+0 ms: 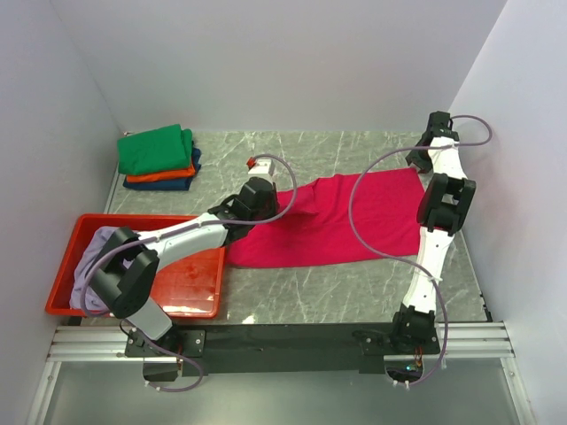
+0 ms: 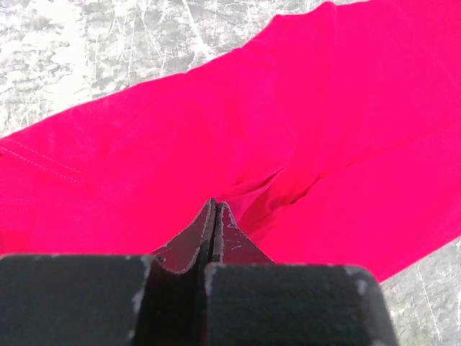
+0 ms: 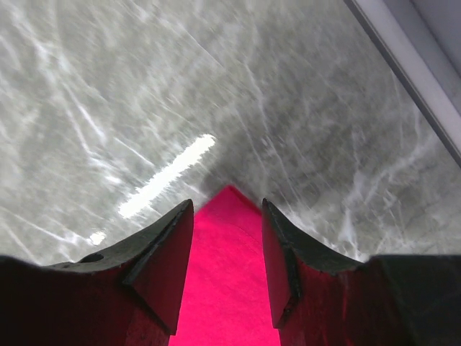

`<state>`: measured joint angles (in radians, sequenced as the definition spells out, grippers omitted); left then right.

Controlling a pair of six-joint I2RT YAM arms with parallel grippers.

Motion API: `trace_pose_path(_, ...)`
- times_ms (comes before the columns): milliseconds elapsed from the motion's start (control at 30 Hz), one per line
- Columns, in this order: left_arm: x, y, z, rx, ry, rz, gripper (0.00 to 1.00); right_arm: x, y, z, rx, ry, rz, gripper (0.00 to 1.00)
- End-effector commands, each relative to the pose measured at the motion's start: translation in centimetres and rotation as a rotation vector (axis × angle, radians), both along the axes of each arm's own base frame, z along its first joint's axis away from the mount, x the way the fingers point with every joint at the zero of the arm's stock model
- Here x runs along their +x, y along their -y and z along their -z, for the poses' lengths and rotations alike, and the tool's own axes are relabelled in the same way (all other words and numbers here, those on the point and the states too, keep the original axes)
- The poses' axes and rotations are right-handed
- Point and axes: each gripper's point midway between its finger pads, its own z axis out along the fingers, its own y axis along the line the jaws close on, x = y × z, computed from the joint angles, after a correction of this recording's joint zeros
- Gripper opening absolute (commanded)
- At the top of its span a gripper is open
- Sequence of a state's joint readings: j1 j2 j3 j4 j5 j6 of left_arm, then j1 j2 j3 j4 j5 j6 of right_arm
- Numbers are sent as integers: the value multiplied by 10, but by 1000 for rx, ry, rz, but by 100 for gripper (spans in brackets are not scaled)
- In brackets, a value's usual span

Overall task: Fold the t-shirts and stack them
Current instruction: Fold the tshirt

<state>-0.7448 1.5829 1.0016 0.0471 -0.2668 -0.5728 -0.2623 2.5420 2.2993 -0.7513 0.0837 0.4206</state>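
Note:
A crimson-pink t-shirt [image 1: 345,221] lies spread across the middle of the table. My left gripper [image 1: 264,205] is at its left end. In the left wrist view its jaws [image 2: 214,204] are pressed together, and creases in the shirt [image 2: 302,108] run out from the tips. My right gripper [image 1: 418,159] is over the shirt's far right corner. It is open, and its fingers [image 3: 227,205] straddle the pointed corner of the cloth [image 3: 227,288]. Folded green [image 1: 158,149], orange [image 1: 159,175] and dark blue [image 1: 168,185] shirts are stacked at the back left. A pale lavender shirt [image 1: 96,257] sits in the tray.
A rigid red tray [image 1: 190,279] stands at the front left beside the left arm. White walls close in the table on the left, back and right, and the right wall's base [image 3: 410,65] runs close to my right gripper.

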Motion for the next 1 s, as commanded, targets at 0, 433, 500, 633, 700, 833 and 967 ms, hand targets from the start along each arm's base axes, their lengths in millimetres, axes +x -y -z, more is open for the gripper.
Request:
trace_pose_path(0, 2, -7, -16, -21, 34, -30, 0, 7, -7, -3, 6, 1, -42, 50)
trace_pose_path(433, 0, -17, -22, -31, 44, -46, 0, -1, -13, 4, 6, -50, -79, 38)
trace_pose_path(500, 0, -18, -23, -30, 48, -48, 0, -2, -15, 6, -5, -62, -89, 37)
trace_pose_path(633, -2, -20, -25, -30, 49, -51, 0, -7, -18, 10, -1, -98, -110, 30)
trace_pose_path(700, -2, -21, -28, -35, 55, -53, 0, -8, -20, 12, 3, -104, -126, 26)
trace_pose_path(833, -1, -26, -29, -31, 59, -66, 0, -9, -21, 14, 6, -104, -137, 0)
trace_pose_path(967, 4, -34, -26, -22, 60, -92, 0, -8, -20, 0, -17, -56, -132, 0)
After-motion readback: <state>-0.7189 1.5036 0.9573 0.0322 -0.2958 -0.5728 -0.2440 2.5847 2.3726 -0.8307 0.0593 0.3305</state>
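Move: The right hand's open fingers straddle the t-shirt's far right corner, roughly 1 cm below and 1 cm left of the hand point. The shirt's near right corner lies some 27 cm back and 7 cm left of the hand. From the left hand, which holds a lifted part of the shirt, the far right corner is about 22 cm ahead, 52 cm right and 12 cm lower. Right hand eases about 1.5 cm left, closing to pinch the corner; left hand, still holding, drifts 2 cm left. ##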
